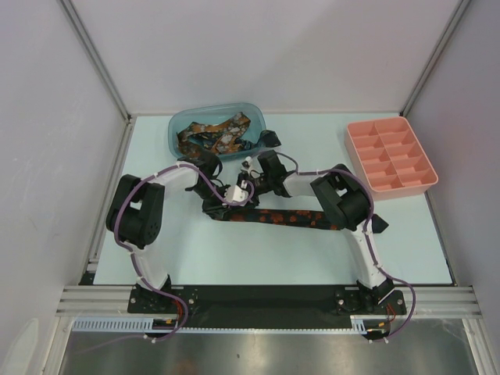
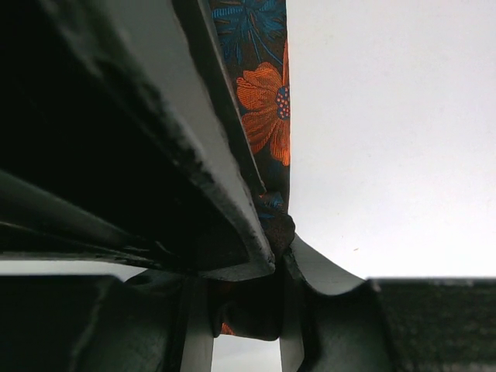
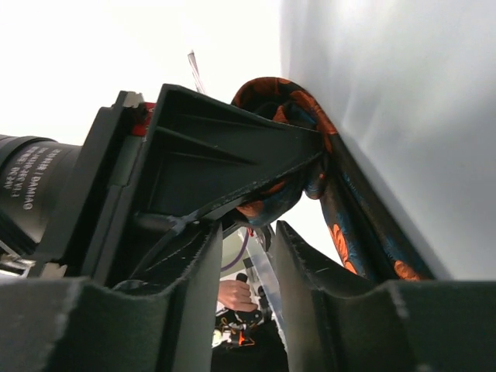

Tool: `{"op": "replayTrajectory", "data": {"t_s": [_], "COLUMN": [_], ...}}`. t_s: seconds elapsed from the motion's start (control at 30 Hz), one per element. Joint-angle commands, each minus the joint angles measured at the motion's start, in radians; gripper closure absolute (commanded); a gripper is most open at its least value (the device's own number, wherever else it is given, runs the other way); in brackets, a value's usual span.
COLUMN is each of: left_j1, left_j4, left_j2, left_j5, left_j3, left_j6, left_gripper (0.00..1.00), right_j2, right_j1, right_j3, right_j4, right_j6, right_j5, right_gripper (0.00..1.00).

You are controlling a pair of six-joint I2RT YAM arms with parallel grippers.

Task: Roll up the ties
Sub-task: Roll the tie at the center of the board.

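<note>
One tie, dark with orange flowers, lies stretched across the middle of the table. Its left end is gathered into a small dark bundle pinched between the fingers of my left gripper. In the left wrist view the tie runs up and away from that gripper. My right gripper is just behind the left one. In the right wrist view it stands open, with only background showing in the gap. A curl of the tie hangs just past its fingertips, draped over the left gripper's finger.
A blue bin holding more ties stands at the back, right behind the two grippers. A salmon tray with several compartments sits at the back right. White walls close in the table's left, far and right sides.
</note>
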Motion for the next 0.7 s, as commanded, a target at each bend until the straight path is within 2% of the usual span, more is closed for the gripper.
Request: {"op": "replayTrajectory", "data": {"t_s": [0.0,0.13,0.2,0.23,0.4,0.53,0.67], "left_j1": [-0.002,-0.002,-0.001,-0.002,-0.001,0.001,0.045], "left_j4": [-0.006,-0.007,-0.007,-0.007,-0.007,0.003,-0.003], "left_j2": [0.037,0.037,0.035,0.035,0.038,0.029,0.002], "left_j5": [-0.058,-0.060,-0.058,-0.060,-0.058,-0.057,0.007], "left_j3": [-0.002,-0.002,-0.002,-0.002,-0.002,-0.008,0.037], "left_j6": [0.006,0.007,0.006,0.007,0.004,-0.004,-0.048], "left_gripper": [0.65,0.65,0.65,0.65,0.62,0.57,0.34], "right_j2": [0.026,0.043,0.047,0.049,0.041,0.034,0.020], "right_j1": [0.024,0.027,0.027,0.027,0.015,-0.002,-0.021], "right_j3": [0.005,0.020,0.020,0.020,0.011,0.005,-0.007], "right_j4": [0.101,0.091,0.083,0.080,0.019,-0.101,-0.170], "right_j6": [0.041,0.030,0.027,0.021,-0.039,-0.126,-0.198], "right_j5": [0.031,0.041,0.044,0.041,0.048,0.056,0.073], "right_gripper": [0.60,0.60,0.64,0.67,1.00,1.00,1.00]}}
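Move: The tie's rolled end sits in the left hand's fingers, its middle roughly 1 cm to the right of that hand point. From the right hand, whose open fingers point left, the roll lies about 3 cm to the left, 1 cm back and 5 cm below. The flat tie's middle is some 20 cm to the right hand's right and 3 cm back, down on the board; the blue tray is about 20 cm ahead and 7 cm left. Down goes the right hand, about 3 cm towards the roll, slowly at first and faster at the end, with a slight drift left and then back to the right. Its half-open fingers shut completely on the way. The left hand stays where it is by the board and opens its fingers, easing its pinch on the roll's two edges. ##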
